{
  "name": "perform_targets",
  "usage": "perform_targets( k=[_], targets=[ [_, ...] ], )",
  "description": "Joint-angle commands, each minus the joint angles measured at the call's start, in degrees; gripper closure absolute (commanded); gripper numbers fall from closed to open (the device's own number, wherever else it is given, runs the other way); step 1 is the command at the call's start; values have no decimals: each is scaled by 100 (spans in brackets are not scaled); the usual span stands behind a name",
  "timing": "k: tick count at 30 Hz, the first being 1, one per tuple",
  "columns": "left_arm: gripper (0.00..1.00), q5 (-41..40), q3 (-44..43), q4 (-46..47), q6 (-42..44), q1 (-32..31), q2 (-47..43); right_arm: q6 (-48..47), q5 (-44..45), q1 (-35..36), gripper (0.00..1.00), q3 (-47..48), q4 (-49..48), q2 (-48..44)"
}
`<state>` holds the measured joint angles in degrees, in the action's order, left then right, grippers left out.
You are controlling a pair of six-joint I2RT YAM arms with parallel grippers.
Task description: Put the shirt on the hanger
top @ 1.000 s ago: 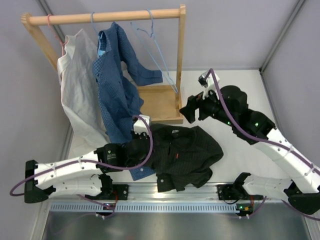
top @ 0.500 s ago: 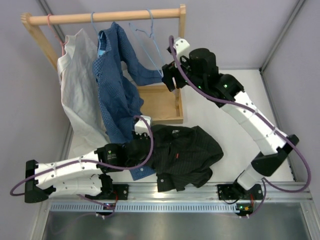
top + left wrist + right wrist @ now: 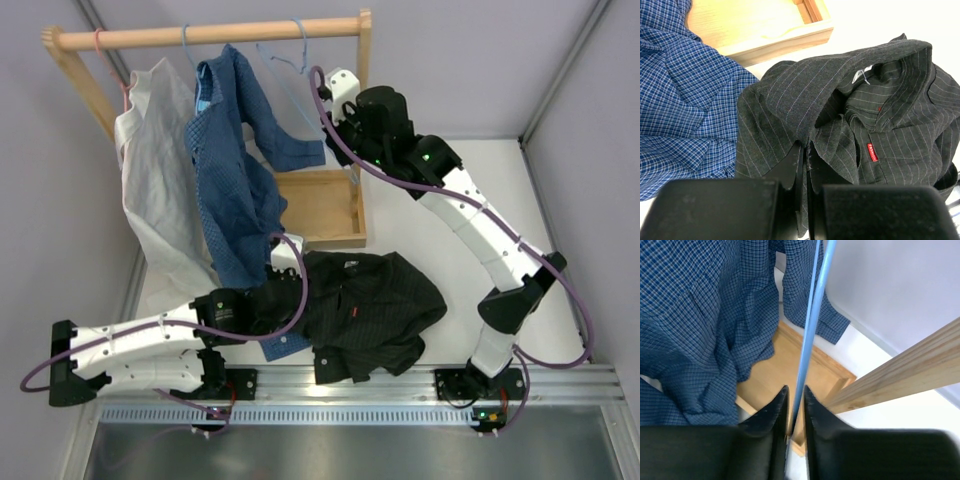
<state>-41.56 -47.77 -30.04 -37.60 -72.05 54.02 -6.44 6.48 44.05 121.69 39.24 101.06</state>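
Note:
The black pinstriped shirt (image 3: 370,300) lies crumpled on the table in front of the rack, its collar and red label showing in the left wrist view (image 3: 875,100). My left gripper (image 3: 290,300) (image 3: 807,145) is shut on a fold of the shirt's left edge. The thin light-blue hanger (image 3: 301,50) hangs by its hook from the wooden rail. My right gripper (image 3: 338,120) is raised beside the rack's right post. Its jaws (image 3: 795,388) are closing on the hanger's sloping wire (image 3: 810,325).
A wooden rack has a top rail (image 3: 210,35), a right post (image 3: 362,100) and a flat base (image 3: 320,205). A blue patterned shirt (image 3: 235,170) and a pale grey shirt (image 3: 155,170) hang from it. Grey walls stand behind and to the right.
My right arm has swung up and left from near the rack's base to the hanger, and its jaws are closing round the blue wire. The left arm and shirt have stayed still.

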Motion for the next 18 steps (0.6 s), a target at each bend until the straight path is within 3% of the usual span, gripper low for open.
perform_targets(
  k=[1,3,8,18],
  targets=[
    [100,-19,57,201,-63,7,-199,-7,178,-55,88,215,75,72],
    [100,-1,66,209,-45,7,-225,81,178,-55,96,189,48,46],
    [100,25,75,218,-71,7,-287,318,327,-46,99,-65,-232,-121],
    [100,34,75,209,-89,16,-287,1057,240,-55,100,232,-409,-437]
  ],
)
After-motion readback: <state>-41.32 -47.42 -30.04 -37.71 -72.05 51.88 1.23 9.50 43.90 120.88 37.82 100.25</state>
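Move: The near wire of the light-blue hanger already runs between the right gripper's partly open fingertips, right at the hand point. From that hand, the rack's right post stands about 6 cm ahead and 5 cm to the right, and the hanging blue checked shirt some 13 cm to the left and 2 cm ahead, its middle 10 cm lower. The hanger wire is roughly 19 cm ahead of the left hand, 5 cm to its right and 20 cm above. Shut the right gripper's fingers fully on the hanger wire and pinch it, staying nearly in place. Once closed, ease the hand about 1 cm up and turn it some 5 degrees clockwise, rolling its left side up by a similar amount. Keep the left fingers closed on the black shirt. ##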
